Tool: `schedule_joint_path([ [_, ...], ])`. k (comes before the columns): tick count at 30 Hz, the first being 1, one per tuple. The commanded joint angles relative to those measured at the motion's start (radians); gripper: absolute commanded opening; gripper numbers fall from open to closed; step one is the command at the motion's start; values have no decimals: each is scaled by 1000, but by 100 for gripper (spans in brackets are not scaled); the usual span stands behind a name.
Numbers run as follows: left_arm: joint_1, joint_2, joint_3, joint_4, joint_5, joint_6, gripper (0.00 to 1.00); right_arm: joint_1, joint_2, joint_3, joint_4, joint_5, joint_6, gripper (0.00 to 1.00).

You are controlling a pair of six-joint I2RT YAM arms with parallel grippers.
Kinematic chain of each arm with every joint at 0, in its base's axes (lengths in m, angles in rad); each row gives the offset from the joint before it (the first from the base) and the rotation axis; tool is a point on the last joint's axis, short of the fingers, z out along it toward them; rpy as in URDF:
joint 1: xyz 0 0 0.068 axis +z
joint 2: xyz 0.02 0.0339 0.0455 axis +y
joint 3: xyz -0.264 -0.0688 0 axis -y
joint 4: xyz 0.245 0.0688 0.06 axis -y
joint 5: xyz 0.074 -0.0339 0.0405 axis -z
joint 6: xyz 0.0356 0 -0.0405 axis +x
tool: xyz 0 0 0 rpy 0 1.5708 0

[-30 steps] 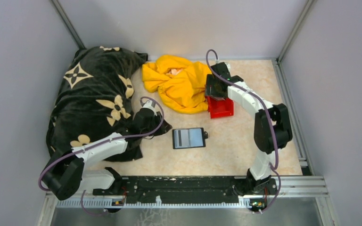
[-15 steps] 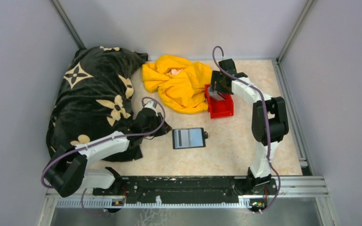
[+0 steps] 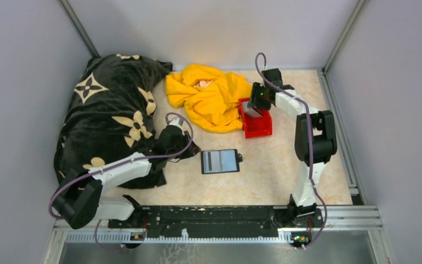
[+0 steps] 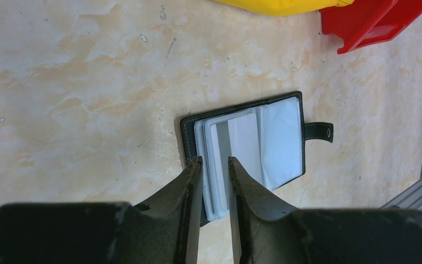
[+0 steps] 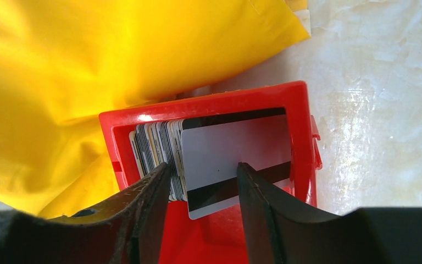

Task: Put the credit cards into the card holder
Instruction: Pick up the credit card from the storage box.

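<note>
The card holder [image 3: 220, 161] lies open on the table, black outside with pale sleeves inside [image 4: 253, 148], its snap tab pointing right. My left gripper [image 3: 189, 149] hovers at its left edge, jaws [image 4: 215, 160] a narrow gap apart with nothing between them. The credit cards [image 5: 154, 143] stand on edge as a stack in the red bin [image 5: 198, 104]. The front card [image 5: 225, 148] is grey with a black stripe. My right gripper [image 5: 203, 166] reaches into the bin [image 3: 258, 127], open, one finger beside the stack and the other in front of that card.
A crumpled yellow cloth [image 3: 211, 96] lies against the bin's left side [image 5: 88, 55]. A black blanket with cream flowers [image 3: 110, 110] covers the table's left part, beside my left arm. Grey walls close in the back and both sides.
My right gripper has moved right and down into the red bin, and its jaws have narrowed around the cards. The left arm and the card holder have not moved.
</note>
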Motion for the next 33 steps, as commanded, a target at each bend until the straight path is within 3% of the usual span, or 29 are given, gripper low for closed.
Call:
schedule_joint_path([
  [1,3,11,27,2,9,10,30,-3,4,2,47,-67,3,47],
  [18,3,13,17,19,30,-1,30,37,-87,4,23,-32,14,38],
  [26,3,5,7,26,36,-5,30,63,-111,25,-11,8,5,31],
  [33,3,-1,8,31,34,-8,30,85,-144,40,-59,93,-19,17],
])
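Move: The leaning white credit card has its left end already between the right hand's open fingers; its middle is about 2 cm to the right, 1 cm ahead and 2 cm below. The upright card stack is some 3 cm left and 1 cm ahead, the red box's middle 3 cm back and 1 cm right, and the yellow cloth's about 14 cm left, 3 cm ahead. From the left hand the card lies roughly 15 cm ahead and 20 cm right. The right fingers narrow from half open to about a fifth, coming in on both sides of the white card's raised left end to pinch it. The hand first stays almost still inside the red box, then rises about 2.5 cm while drifting some 2 cm left towards the stack side and finally 1 cm back, its tilt barely changing. ##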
